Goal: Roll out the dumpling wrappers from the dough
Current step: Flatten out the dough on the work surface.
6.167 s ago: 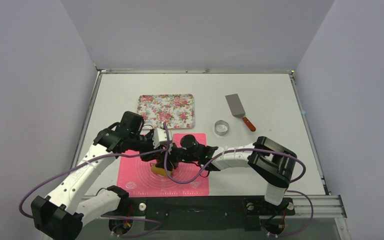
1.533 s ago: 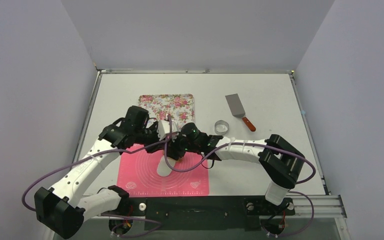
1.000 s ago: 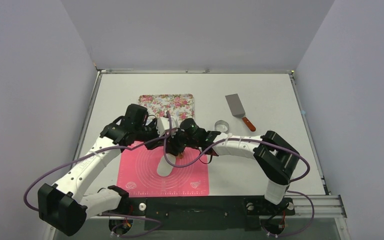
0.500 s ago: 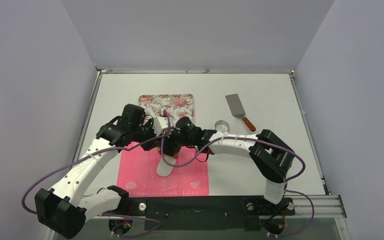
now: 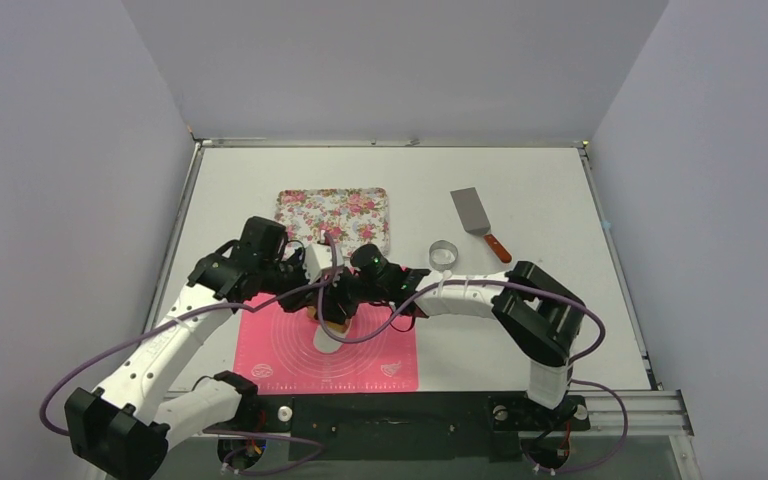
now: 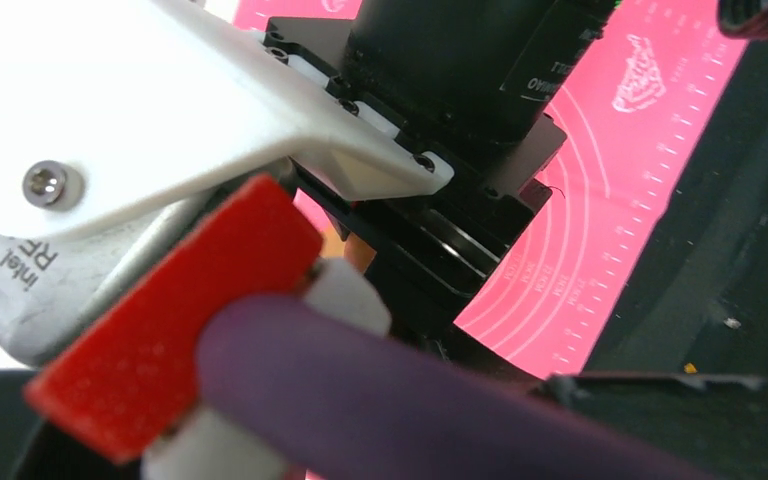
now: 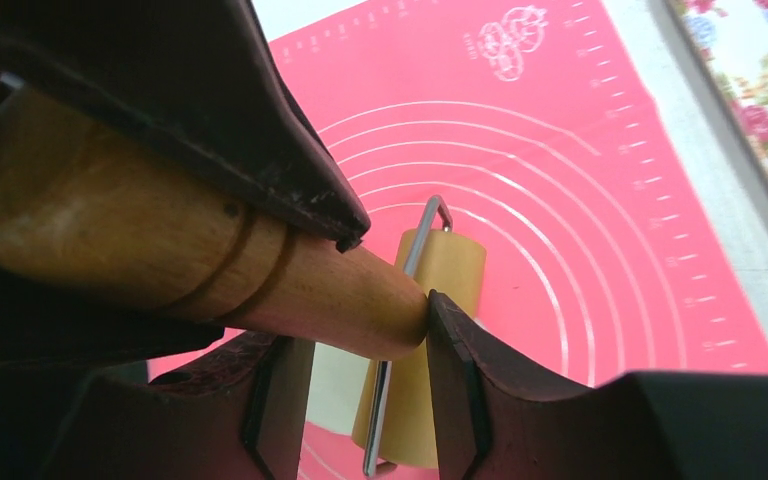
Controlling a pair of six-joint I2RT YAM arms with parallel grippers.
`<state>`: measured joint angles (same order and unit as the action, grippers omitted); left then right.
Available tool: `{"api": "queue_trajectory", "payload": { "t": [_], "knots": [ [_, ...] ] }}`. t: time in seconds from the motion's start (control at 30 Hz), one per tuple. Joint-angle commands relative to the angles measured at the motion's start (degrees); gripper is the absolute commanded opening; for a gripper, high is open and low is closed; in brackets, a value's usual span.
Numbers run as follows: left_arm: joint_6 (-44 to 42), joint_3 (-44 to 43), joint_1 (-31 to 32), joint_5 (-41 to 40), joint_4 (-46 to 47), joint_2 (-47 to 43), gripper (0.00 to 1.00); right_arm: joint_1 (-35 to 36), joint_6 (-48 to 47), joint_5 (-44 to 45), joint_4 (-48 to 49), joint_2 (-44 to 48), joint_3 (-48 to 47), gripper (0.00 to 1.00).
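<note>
A pink mat [image 5: 280, 350] lies near the front edge, with an oblong sheet of white dough [image 5: 326, 338] on it. A wooden roller [image 5: 334, 321] rests on the sheet's far end. Both grippers meet over it, the left gripper [image 5: 305, 288] from the left and the right gripper [image 5: 340, 300] from the right. In the right wrist view my right gripper [image 7: 365, 370] is shut on the roller's wooden handle [image 7: 160, 250]. The barrel [image 7: 440, 330] and the dough [image 7: 332, 385] lie below. In the left wrist view the other arm and a purple cable block the left jaws. No dumpling wrappers are in view.
A floral tray [image 5: 332, 218] sits just behind the mat. A metal ring cutter [image 5: 443, 254] stands behind the right arm. A spatula [image 5: 478, 220] lies further back right. The right arm's purple cable loops over the mat.
Both grippers and the roller have come nearer and slightly left, from beyond the dough's far end onto the sheet. The dough has not shifted.
</note>
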<state>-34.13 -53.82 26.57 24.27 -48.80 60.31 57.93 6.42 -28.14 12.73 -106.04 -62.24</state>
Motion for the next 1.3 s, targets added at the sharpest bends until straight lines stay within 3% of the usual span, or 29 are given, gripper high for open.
{"api": "queue_trajectory", "payload": {
  "t": [0.0, 0.43, 0.77, 1.27],
  "knots": [
    [-4.07, 1.3, 6.0, 20.04, -5.54, 0.61, 0.0, 5.59, 5.86, 0.95, -4.18, -1.27, 2.38, 0.0],
    [-4.36, -1.8, 9.25, 25.58, -10.61, 0.44, 0.0, 8.63, 8.76, -2.94, -1.65, 1.66, 5.45, 0.0],
    [-4.06, -3.8, 9.36, 24.65, -9.85, -0.05, 0.0, 8.34, 5.74, 8.03, -6.55, 7.71, 3.32, 0.0],
    [-2.48, -3.01, 9.37, 23.24, -5.03, 0.57, 0.0, 6.22, 6.93, 12.03, -3.17, 9.9, 5.45, 0.0]
  ]
}}
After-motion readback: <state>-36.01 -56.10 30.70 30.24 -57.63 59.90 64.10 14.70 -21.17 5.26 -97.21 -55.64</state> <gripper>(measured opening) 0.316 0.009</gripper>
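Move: Both hands already hold the roller tool over the mat, the right at the neck of its wooden handle, the left higher up the handle. The dough's middle lies about 2 cm back, 1 cm left and 8 cm below the right hand; from the left hand it is roughly 1 cm back and 14 cm below. The wooden roller sits some 6 cm under the right hand and 1 cm ahead, the flowered tray about 27 cm ahead, and the ring cutter 18 cm ahead and 26 cm right. Both hands draw the roller back towards the robot across the dough at an almost level height, the left keeping its grip on the handle as it goes about 5 cm and turns slightly clockwise, while the right goes nearly 6 cm. Near the end of the pull the right hand shifts 2 to 3 cm to its right, comes free of the handle's neck and shuts its fingers completely over the wire frame, then both hands all but stop. ##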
